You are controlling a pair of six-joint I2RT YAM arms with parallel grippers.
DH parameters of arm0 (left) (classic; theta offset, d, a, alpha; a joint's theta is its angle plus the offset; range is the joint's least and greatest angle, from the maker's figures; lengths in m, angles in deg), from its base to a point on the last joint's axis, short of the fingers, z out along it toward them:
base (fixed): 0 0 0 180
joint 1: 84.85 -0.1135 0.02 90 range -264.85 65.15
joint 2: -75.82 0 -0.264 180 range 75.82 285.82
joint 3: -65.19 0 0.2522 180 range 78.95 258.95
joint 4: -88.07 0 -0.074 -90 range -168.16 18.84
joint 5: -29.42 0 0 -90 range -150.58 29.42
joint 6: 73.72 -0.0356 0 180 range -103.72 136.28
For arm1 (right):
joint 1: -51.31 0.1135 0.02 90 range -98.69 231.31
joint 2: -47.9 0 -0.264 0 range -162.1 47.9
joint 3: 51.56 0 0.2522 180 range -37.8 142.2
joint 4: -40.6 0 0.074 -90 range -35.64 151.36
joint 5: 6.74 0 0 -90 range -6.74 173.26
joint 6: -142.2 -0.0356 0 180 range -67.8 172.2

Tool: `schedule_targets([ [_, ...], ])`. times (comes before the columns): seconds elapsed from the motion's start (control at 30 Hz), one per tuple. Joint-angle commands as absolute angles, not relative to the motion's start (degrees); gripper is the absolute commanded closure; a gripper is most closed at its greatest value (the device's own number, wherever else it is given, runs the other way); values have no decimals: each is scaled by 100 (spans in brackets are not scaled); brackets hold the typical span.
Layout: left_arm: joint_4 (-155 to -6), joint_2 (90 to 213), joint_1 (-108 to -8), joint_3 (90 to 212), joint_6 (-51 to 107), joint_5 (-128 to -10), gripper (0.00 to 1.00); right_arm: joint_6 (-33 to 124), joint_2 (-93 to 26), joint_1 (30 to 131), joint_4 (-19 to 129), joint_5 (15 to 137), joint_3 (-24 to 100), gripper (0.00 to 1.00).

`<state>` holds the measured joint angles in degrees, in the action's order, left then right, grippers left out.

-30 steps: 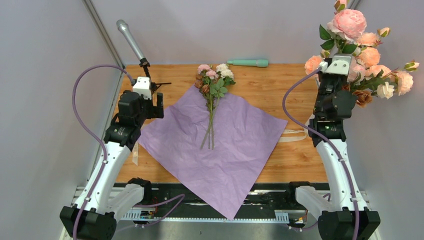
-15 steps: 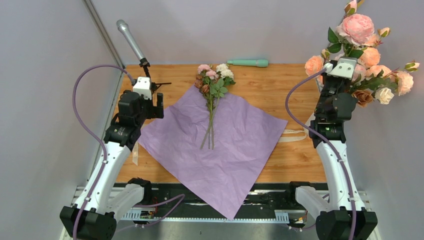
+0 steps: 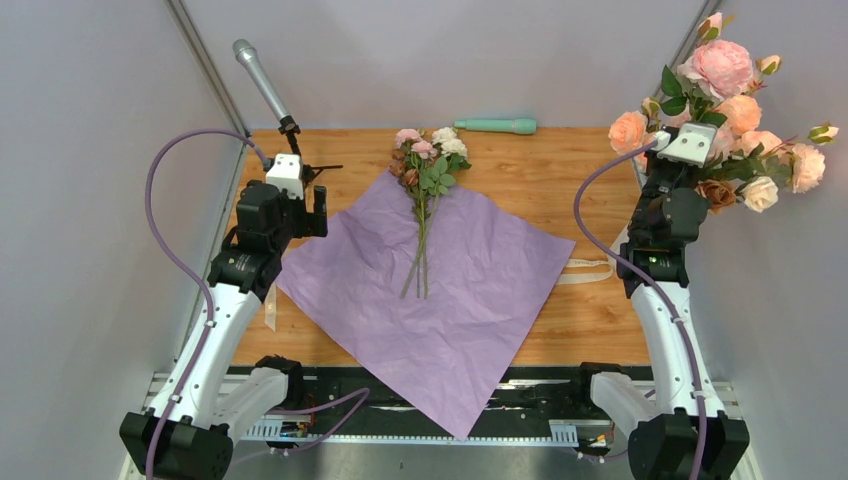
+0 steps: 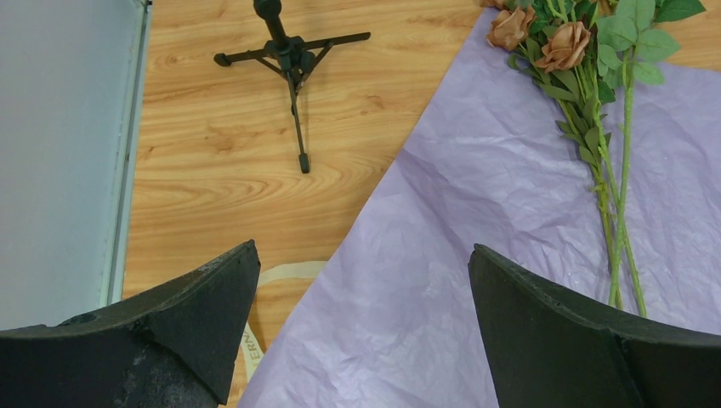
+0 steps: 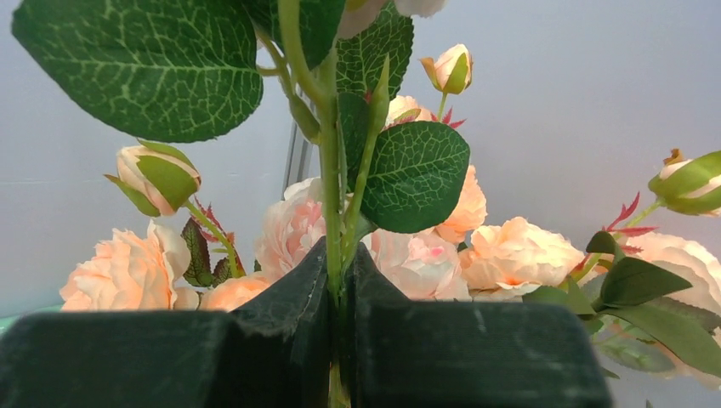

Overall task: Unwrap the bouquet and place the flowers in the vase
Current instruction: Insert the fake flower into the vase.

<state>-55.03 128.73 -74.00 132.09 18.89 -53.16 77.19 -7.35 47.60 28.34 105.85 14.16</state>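
The bouquet lies unwrapped: the flowers [image 3: 428,158], small pink, white and brown roses on thin green stems, rest on the flattened lilac paper [image 3: 470,290] at the table's middle. In the left wrist view the flowers [image 4: 568,44] sit at the upper right. My left gripper [image 3: 310,212] hovers open over the paper's left corner, nothing between its fingers [image 4: 204,306]. My right gripper [image 5: 340,263] is raised at the far right, shut on the green stem [image 5: 333,212] of a large pink rose [image 3: 722,70]. The vase is out of view.
A microphone [image 3: 262,85] on a small black tripod [image 4: 293,55] stands at the back left. A mint-green cylinder [image 3: 497,126] lies along the back edge. Cream ribbon [image 3: 590,270] lies right of the paper, and more ribbon [image 4: 281,274] at its left corner.
My right arm has carried the large pink rose down and to the right. The left arm, the paper and the flowers have not moved.
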Motion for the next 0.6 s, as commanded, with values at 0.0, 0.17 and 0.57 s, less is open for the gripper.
schedule_targets([
  [0.0,-5637,12818,-7369,13156,1804,-5359,0,7469,-711,4685,2778,10819,1291,100],
  [0.17,-5638,12837,-7369,13151,1804,-5380,0,7398,-689,4674,2884,10821,1317,99],
  [0.57,-5651,12822,-7369,13151,1816,-5400,0,7358,-609,4674,3278,10479,1871,63],
])
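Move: The fake flower, its stem pinched in the right fingers, is bound for the vase, whose middle lies almost straight beneath that hand, some 30 cm down and a centimetre left. Around it, all about 5 cm below the hand, the vase's left peach rose is roughly 5 cm ahead and 8 cm left, and its right peach rose level and about 14 cm right. From the left hand the vase is level ahead-wise, about 62 cm to the right and 12 cm lower. The fake flower's stem, still pinched at first, is eased down about 1 cm over the vase by the right hand, which then nearly stops. There the right fingers open to about a third of their range and let go of the stem, the hand keeping its place around it instead of backing off. ##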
